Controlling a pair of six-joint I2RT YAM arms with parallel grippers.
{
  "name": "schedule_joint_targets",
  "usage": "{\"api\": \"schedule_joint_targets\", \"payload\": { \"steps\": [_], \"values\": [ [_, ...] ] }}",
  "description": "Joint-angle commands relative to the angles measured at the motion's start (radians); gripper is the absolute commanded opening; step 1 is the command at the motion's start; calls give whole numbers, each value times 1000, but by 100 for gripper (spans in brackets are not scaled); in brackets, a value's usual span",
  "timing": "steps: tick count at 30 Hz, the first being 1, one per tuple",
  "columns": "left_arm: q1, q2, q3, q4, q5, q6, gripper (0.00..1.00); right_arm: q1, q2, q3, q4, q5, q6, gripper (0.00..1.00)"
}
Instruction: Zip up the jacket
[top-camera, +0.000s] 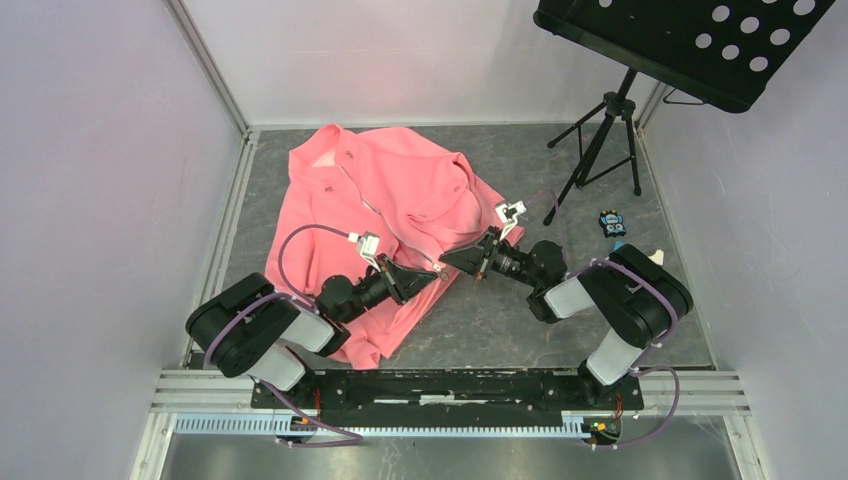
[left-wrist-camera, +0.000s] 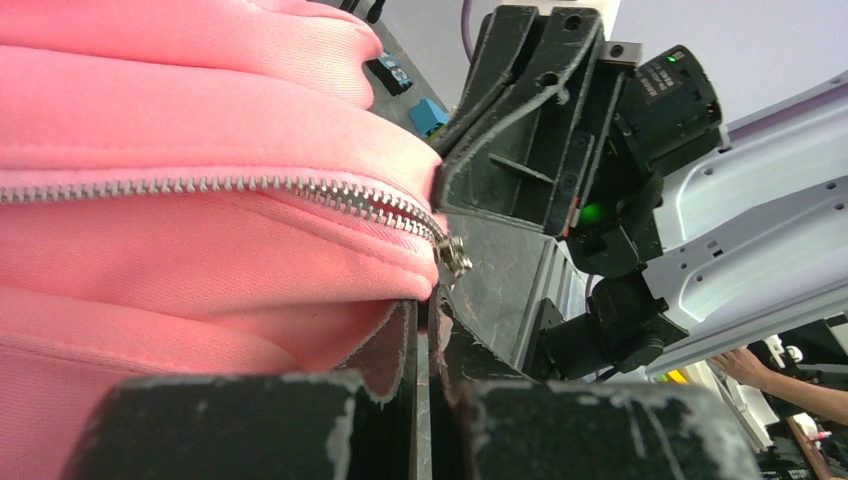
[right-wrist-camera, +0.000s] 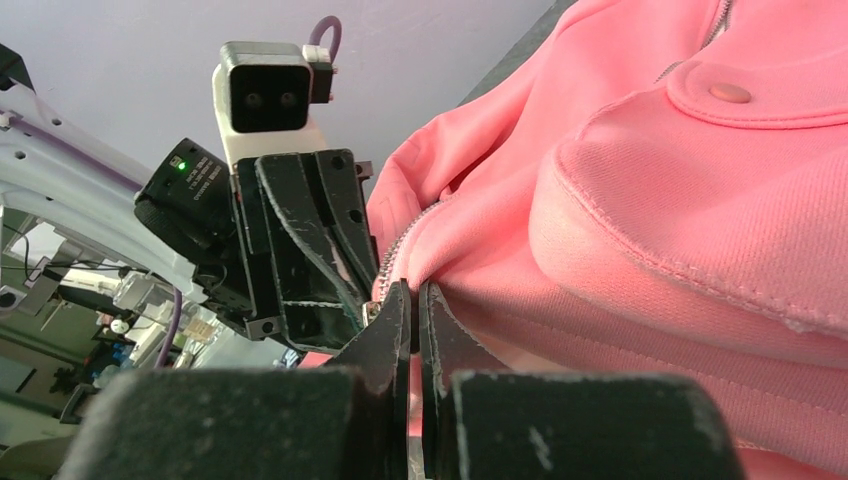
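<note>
The coral-pink jacket (top-camera: 400, 180) lies spread on the grey table, collar at the far left. Its pale zipper (left-wrist-camera: 230, 185) runs along the front and ends at a metal slider (left-wrist-camera: 456, 254) by the lower hem. My left gripper (left-wrist-camera: 428, 302) is shut on the hem fabric just under that slider. My right gripper (right-wrist-camera: 412, 294) is shut on the jacket's edge beside the zipper teeth (right-wrist-camera: 400, 250). In the top view the left gripper (top-camera: 428, 278) and right gripper (top-camera: 452, 262) meet tip to tip at the hem. A flapped pocket with a snap (right-wrist-camera: 730, 93) lies to the right.
A black tripod stand (top-camera: 600, 140) with a perforated black tray (top-camera: 690, 40) stands at the far right. A small blue object (top-camera: 612, 223) lies near the right arm. White walls enclose the table, and a metal rail (top-camera: 450, 385) runs along the near edge.
</note>
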Motion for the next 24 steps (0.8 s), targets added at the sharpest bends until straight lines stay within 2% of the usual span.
{"api": "schedule_joint_targets", "payload": {
  "steps": [1,5,6,8,11,13,16,19,24],
  "values": [
    [-15,-54,-25,91,-9,-7,2,-14,-38,17,58,-13,-37,0],
    [-15,-64,-26,91,-8,-13,2,-14,-97,17,-102,-21,-158,1],
    [-15,-62,-26,91,-16,-16,2,-15,-117,19,-170,-14,-196,2],
    [-15,-67,-40,47,-89,-35,2,-15,-169,36,-410,34,-314,3],
    [-13,-133,-43,-159,-190,-52,2,-1,-234,101,-840,190,-516,4],
    [-13,-225,-16,-408,-218,-32,2,12,-226,150,-1077,273,-615,11],
    [-13,-368,33,-723,-261,24,2,29,-192,201,-1281,349,-708,24],
    [-13,-494,48,-922,-336,40,2,65,-196,265,-1459,463,-804,37],
    [-13,-604,57,-1075,-349,90,2,150,-242,396,-1685,654,-952,51]
  ]
}}
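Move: The zipper slider sits between the two sets of fingertips: from the right hand about 2 cm left and 1 cm back at its height, from the left hand about 1 cm ahead, 2 cm right and 1 cm higher. Each hand holds its own front's lower corner there. From the right hand, the right-front pocket lies some 13 cm ahead, 3 cm left and 10 cm below; bare table beside the hem is about 7 cm right, 1 cm ahead and 14 cm down. After barely shifting at first, the right hand lets go of the right front's lower corner and sinks about 13 cm while drawing some 7 cm right, its fingers swinging some 60 degrees from pointing left to pointing down and opening about halfway over the bare table beside the slider. The left hand keeps its pinch on the left front's corner and pulls it about 5 cm left, away from the right hand, sinking slightly and turning a little counter-clockwise with its fingers tipping down. ##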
